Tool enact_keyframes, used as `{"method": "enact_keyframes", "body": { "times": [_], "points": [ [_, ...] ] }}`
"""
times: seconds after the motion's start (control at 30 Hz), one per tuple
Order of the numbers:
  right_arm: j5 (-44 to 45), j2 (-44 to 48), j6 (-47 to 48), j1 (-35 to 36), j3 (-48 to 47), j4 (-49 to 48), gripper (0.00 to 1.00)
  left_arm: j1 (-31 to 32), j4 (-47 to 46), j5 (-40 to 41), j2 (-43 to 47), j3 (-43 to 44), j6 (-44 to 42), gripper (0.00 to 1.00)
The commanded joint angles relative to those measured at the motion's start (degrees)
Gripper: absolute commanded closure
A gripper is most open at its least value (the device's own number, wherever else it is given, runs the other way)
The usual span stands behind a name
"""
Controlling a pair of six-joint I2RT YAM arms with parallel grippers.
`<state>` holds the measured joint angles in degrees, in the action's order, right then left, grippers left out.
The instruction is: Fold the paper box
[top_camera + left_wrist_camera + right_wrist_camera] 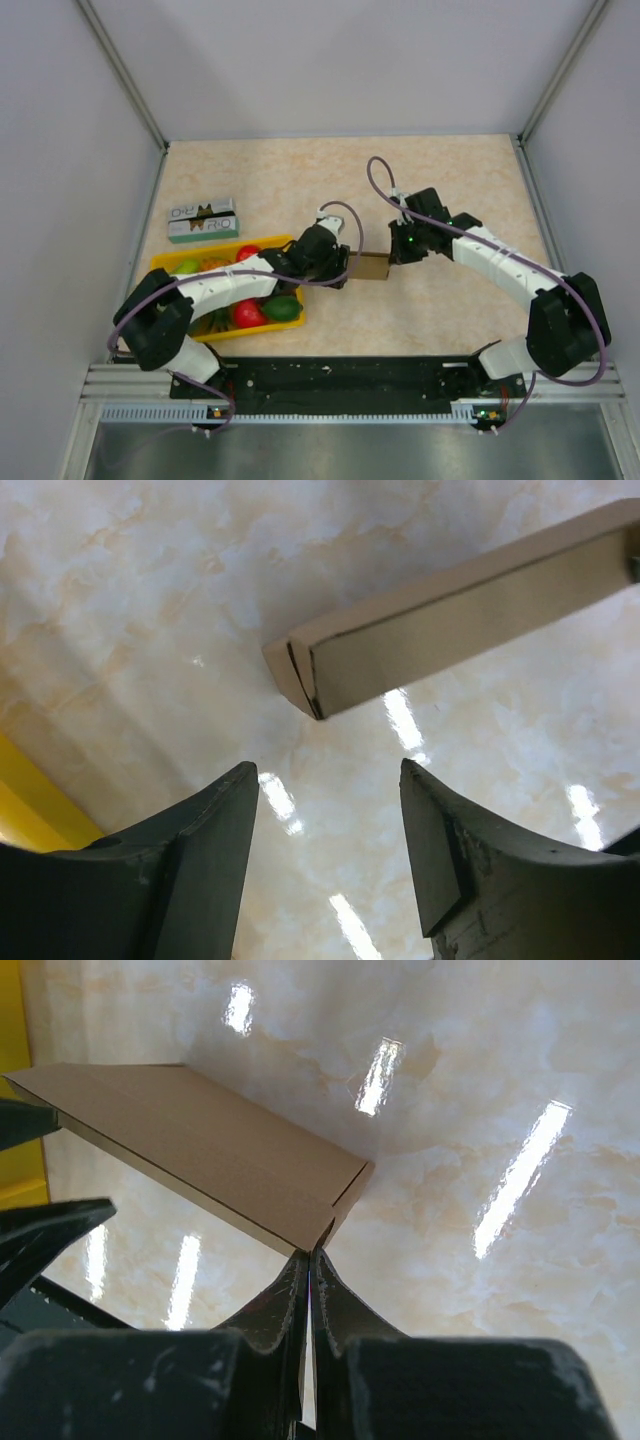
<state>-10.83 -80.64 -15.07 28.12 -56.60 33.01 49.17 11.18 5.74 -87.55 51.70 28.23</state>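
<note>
The paper box (pixel 370 267) is a brown cardboard box with standing sides in the middle of the table, between my two grippers. My right gripper (pixel 397 256) is shut, and its tips (pixel 312 1256) pinch the near corner of the paper box (pixel 200 1145). In the left wrist view the paper box (pixel 470 615) lies ahead of my left gripper (pixel 328 770). That gripper is open with only table between its fingers, a short gap from the box's end. The left gripper (pixel 340 268) sits just left of the box, and its dark fingers (pixel 50 1225) show at the left edge of the right wrist view.
A yellow tray (pixel 170 260) with red and green fruit lies under the left arm at the front left. A green-and-white carton (pixel 203 221) lies behind it. Grey walls close off the table's left, right and back sides.
</note>
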Motion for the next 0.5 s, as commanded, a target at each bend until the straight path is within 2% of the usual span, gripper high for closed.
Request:
{"method": "enact_keyframes", "body": {
  "times": [0.0,0.03,0.17,0.27,0.37,0.47],
  "points": [
    [0.7,1.6,-1.2,0.8,1.1,-2.3,1.0,-0.7,-0.9,-5.2,8.4,-0.3,-0.5,0.34],
    [1.4,1.8,-0.8,0.7,1.3,-2.5,1.0,-1.9,-0.6,-8.1,9.4,-0.4,-0.1,0.29],
    [2.2,3.0,-0.9,0.9,2.5,-4.4,1.0,-5.7,-0.8,-10.4,14.4,-1.0,2.9,0.25],
    [3.5,4.2,-1.0,1.5,3.9,-5.8,1.0,-9.3,-2.7,-12.3,14.4,-0.6,5.9,0.23],
    [4.6,4.3,-0.9,2.2,4.3,-6.0,1.0,-11.7,-3.8,-14.1,11.4,2.4,8.6,0.14],
    [5.3,4.2,-1.0,3.3,4.2,-6.2,1.0,-11.8,0.3,-14.6,1.5,9.5,7.5,0.17]
  ]
}}
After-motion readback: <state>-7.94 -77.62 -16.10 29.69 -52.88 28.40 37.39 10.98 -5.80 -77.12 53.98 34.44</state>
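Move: The paper box's middle lies about 5 cm to the right of the left hand, 2 cm ahead and a touch lower, its left end close to that hand's open fingers. From the left hand, the avocado sits roughly 13 cm left and 7 cm back, and the fruit tray's middle about 24 cm left and 4 cm back. The right hand already pinches the box's right end, with its middle 5 cm to the left, level fore and aft, some 2 cm lower. Left hand rises about 9 cm away from the paper box, then forward, opening wider; right keeps its pinch. ##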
